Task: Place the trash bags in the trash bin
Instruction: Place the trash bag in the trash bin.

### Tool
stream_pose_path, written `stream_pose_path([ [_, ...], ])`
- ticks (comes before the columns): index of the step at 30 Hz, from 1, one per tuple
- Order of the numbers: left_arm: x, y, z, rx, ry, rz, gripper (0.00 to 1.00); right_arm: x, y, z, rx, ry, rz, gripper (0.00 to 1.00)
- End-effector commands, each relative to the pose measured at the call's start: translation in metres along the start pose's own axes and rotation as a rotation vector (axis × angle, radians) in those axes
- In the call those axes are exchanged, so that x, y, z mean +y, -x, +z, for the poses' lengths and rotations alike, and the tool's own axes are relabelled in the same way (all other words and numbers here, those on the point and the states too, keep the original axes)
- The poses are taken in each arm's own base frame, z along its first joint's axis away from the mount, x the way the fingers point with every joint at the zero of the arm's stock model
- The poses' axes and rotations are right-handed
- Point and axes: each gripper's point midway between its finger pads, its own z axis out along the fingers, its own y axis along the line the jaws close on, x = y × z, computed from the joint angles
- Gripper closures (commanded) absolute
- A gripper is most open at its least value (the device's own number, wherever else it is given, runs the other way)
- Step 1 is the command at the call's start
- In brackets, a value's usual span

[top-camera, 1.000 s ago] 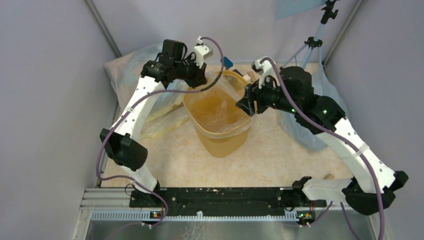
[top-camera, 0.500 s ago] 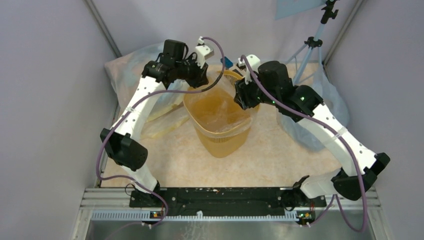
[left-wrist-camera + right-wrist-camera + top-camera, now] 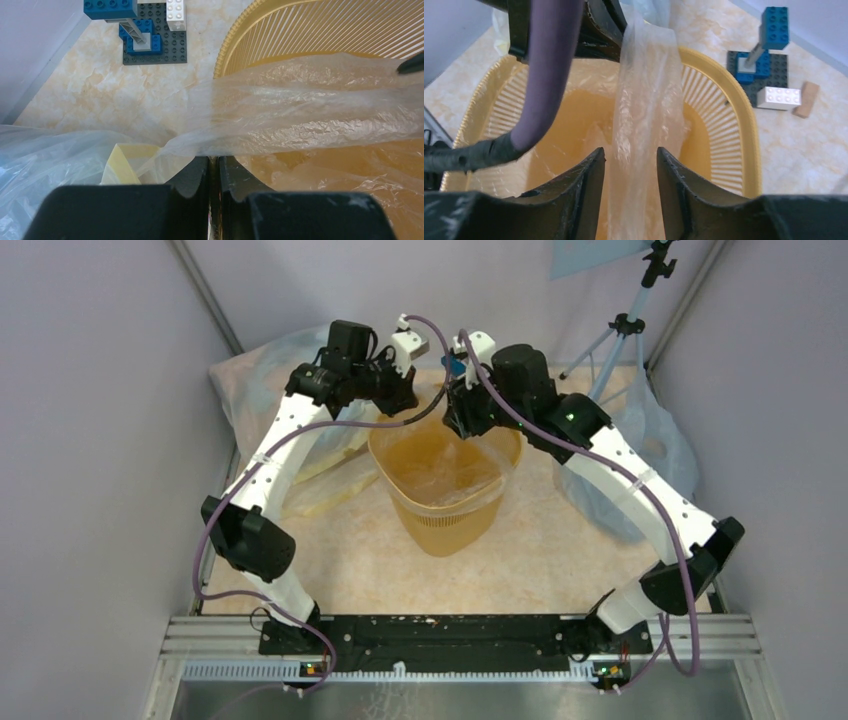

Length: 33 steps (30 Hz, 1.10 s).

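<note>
The trash bin point(image 3: 440, 525) is a yellow-orange wastebasket standing mid-table. A see-through trash bag point(image 3: 448, 472) lies inside it and laps over its rim. My left gripper point(image 3: 408, 400) hovers at the bin's back left rim, shut on an edge of the trash bag point(image 3: 300, 115), which stretches taut across the bin's rim point(image 3: 225, 55). My right gripper point(image 3: 630, 155) is open above the bin point(image 3: 734, 100), its fingers either side of a pulled band of the bag point(image 3: 646, 100) without pinching it. That band runs up to the left gripper point(image 3: 599, 30).
A blue-and-white block tower point(image 3: 145, 30) on a dark baseplate stands behind the bin, with a small wooden block point(image 3: 806, 100) beside it. Big bluish plastic sacks lie at the back left point(image 3: 250, 370) and right point(image 3: 645, 440). A tripod point(image 3: 625, 325) stands at the back right.
My right arm has swung left across the bin's back rim, close to the left gripper. The left arm has hardly moved and keeps its hold on the bag.
</note>
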Motion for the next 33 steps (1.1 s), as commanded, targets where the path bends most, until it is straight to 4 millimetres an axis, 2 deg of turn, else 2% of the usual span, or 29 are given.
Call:
stream_pose_path([
  [1, -0.009, 0.010, -0.005, -0.043, -0.028, 0.058, 0.90, 0.008, 0.037, 0.001, -0.113, 0.096, 0.047, 0.60],
  [4, -0.010, 0.011, -0.006, -0.047, -0.028, 0.064, 0.93, 0.005, 0.037, 0.003, -0.122, 0.115, 0.069, 0.74],
  [7, -0.010, 0.011, -0.006, -0.053, -0.030, 0.071, 0.95, -0.005, 0.038, 0.003, -0.133, 0.113, 0.107, 0.98],
  [8, -0.010, 0.011, -0.006, -0.055, -0.030, 0.071, 0.96, -0.009, 0.038, 0.003, -0.138, 0.115, 0.121, 1.00],
  [13, -0.012, 0.010, -0.005, -0.056, -0.032, 0.084, 0.99, -0.036, 0.043, 0.002, -0.180, 0.110, 0.202, 1.00],
  [19, -0.015, 0.007, -0.003, -0.047, -0.032, 0.100, 1.00, -0.083, 0.038, 0.015, -0.168, 0.050, 0.334, 1.00],
  [23, -0.016, 0.006, -0.004, -0.043, -0.026, 0.111, 1.00, -0.106, 0.035, 0.024, -0.170, 0.028, 0.415, 1.00],
  [28, -0.017, 0.006, -0.004, -0.042, -0.024, 0.122, 1.00, -0.123, 0.023, 0.041, -0.133, 0.021, 0.471, 0.99],
  [33, -0.019, 0.005, -0.003, -0.039, -0.027, 0.129, 1.00, -0.129, 0.012, 0.056, -0.099, 0.024, 0.510, 0.98],
])
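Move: Just about 1 cm ahead, 1 cm left and 1 cm below the right hand's open fingers is the loose edge of the trash bag, over the bin. The bin's far right rim lies roughly 8 cm ahead of the right hand, 4 cm to its right and 4 cm lower; the toy blocks are some 28 cm ahead, 3 cm right and 30 cm below. From the left hand that loose edge is about 9 cm right, 2 cm back and 2 cm higher. Closing on the loose edge of the trash bag, the right fingers pinch it, then carry it forward about 11 cm and some 6 cm to the right, out over the bin's far right rim. The hand sinks roughly 5 cm at the end, tipping downward and rolling its left side up, nearly 30 degrees of turn in all. The left hand stays nearly still and keeps its pinch on the bag at the rim. ##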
